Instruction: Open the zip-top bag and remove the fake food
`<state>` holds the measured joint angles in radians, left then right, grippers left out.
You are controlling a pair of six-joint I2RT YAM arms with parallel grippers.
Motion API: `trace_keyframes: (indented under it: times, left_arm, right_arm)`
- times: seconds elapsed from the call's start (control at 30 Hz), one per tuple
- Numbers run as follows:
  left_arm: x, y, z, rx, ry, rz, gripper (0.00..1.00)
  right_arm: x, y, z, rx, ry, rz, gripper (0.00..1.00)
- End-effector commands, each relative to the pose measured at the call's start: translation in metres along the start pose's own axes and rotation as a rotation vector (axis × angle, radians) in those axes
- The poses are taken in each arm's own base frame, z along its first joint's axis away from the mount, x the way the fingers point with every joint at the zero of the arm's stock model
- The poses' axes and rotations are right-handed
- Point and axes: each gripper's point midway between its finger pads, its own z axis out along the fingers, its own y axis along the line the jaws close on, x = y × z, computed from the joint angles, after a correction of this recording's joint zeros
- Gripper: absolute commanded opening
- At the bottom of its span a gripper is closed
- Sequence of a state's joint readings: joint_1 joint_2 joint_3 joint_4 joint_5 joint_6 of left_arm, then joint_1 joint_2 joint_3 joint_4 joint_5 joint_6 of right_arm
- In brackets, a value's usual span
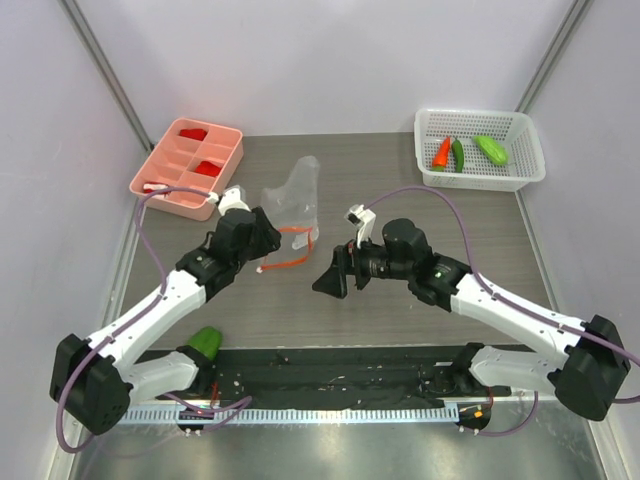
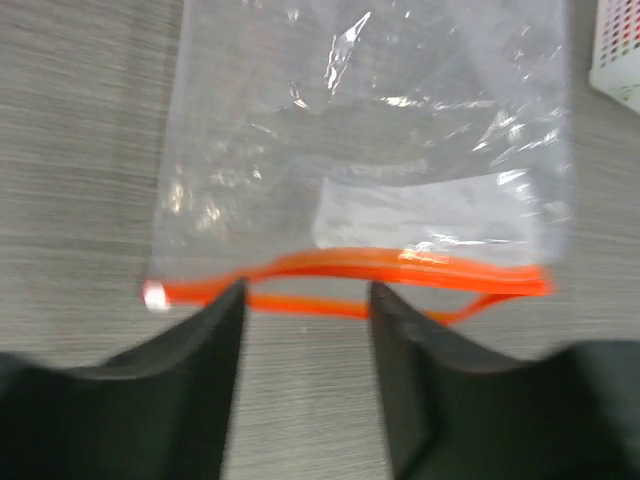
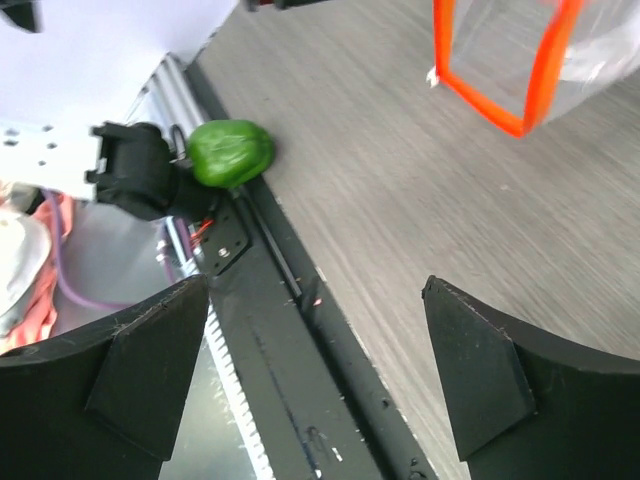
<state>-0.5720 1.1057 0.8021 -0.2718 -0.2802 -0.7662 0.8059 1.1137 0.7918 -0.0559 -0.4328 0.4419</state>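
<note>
The clear zip-top bag (image 1: 293, 203) is partly raised off the table with its orange-red zip strip (image 2: 400, 265) parted into a loop, and nothing shows inside it. My left gripper (image 1: 264, 242) is open, with its fingertips at the strip and the lower lip running across the gap (image 2: 305, 303). My right gripper (image 1: 328, 277) stands wide open right of the bag, holding nothing (image 3: 315, 290). A green bell pepper (image 1: 206, 342) rests at the near edge by the left arm's base (image 3: 230, 152). The carrot piece (image 1: 441, 152), the dark chili (image 1: 458, 154) and a light green piece (image 1: 490, 149) lie in the basket.
The white mesh basket (image 1: 530, 176) stands at the back right. A pink compartment tray (image 1: 236, 150) with flat red blocks (image 1: 207, 168) sits at the back left, close behind my left gripper. A black rail (image 3: 300, 380) runs along the near table edge.
</note>
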Motion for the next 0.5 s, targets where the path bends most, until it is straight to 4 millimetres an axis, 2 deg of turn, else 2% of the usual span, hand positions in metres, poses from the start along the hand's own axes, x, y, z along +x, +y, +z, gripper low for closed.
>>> trace_keyframes:
  times: [0.0,0.03,0.07,0.2,0.23,0.27,0.3,0.33,0.37,0.47]
  left_arm:
    - [-0.022,-0.010,-0.014,0.028,-0.030,-0.029,0.69]
    - [-0.023,-0.010,-0.017,0.028,-0.028,-0.030,0.76]
    - [-0.024,-0.013,-0.020,0.037,-0.019,-0.038,0.87]
    - [-0.020,-0.010,-0.043,0.040,0.032,-0.032,0.93]
    - [-0.013,0.000,-0.050,0.002,0.064,-0.023,0.93]
    - [-0.021,-0.001,-0.061,0.003,0.044,-0.049,0.96]
    - [-0.025,0.008,-0.067,-0.041,0.026,-0.062,1.00]
    - [-0.017,0.021,-0.075,-0.097,0.057,-0.060,1.00]
    - [-0.024,0.024,-0.084,-0.111,0.036,-0.101,1.00]
    - [-0.021,0.042,-0.102,-0.186,0.069,-0.124,1.00]
  right_arm:
    - [-0.007,-0.017,0.008,0.076,-0.045,-0.022,0.95]
    - [-0.004,-0.018,0.009,0.078,-0.045,-0.009,0.96]
    - [-0.010,-0.021,0.010,0.088,-0.074,-0.017,0.96]
    - [-0.015,-0.027,0.012,0.126,-0.081,-0.040,0.97]
    - [-0.016,-0.027,0.013,0.126,-0.078,-0.042,0.97]
    - [-0.015,-0.029,0.017,0.126,-0.066,-0.044,0.97]
    - [-0.017,-0.024,0.020,0.098,-0.068,-0.051,0.97]
    - [-0.016,-0.025,0.023,0.096,-0.061,-0.049,0.97]
    - [-0.017,-0.025,0.029,0.094,-0.050,-0.047,0.98]
    - [-0.008,-0.019,0.049,0.067,0.005,-0.068,0.98]
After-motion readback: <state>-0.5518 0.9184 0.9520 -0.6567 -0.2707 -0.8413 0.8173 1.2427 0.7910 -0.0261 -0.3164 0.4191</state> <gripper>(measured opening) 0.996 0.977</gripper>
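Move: By the left arm's base lies the green pepper, about 21 cm back from the left hand, 17 cm to its left and 13 cm lower. The empty zip-top bag's middle is some 9 cm ahead of that hand, 5 cm to its right and 8 cm below. From the right hand the pepper is about 30 cm to the left, 9 cm back and 17 cm down, while the bag's middle is 20 cm ahead, 9 cm left and some 12 cm below. Opening from half to fully wide, the left hand clears the bag's orange mouth, then lifts about 5 cm while drawing back about as far and drifting left, over the table in the pepper's direction. The right hand, empty and still wide open, sinks some 4 cm and eases forward beside the bag, its wrist turning slightly clockwise. ##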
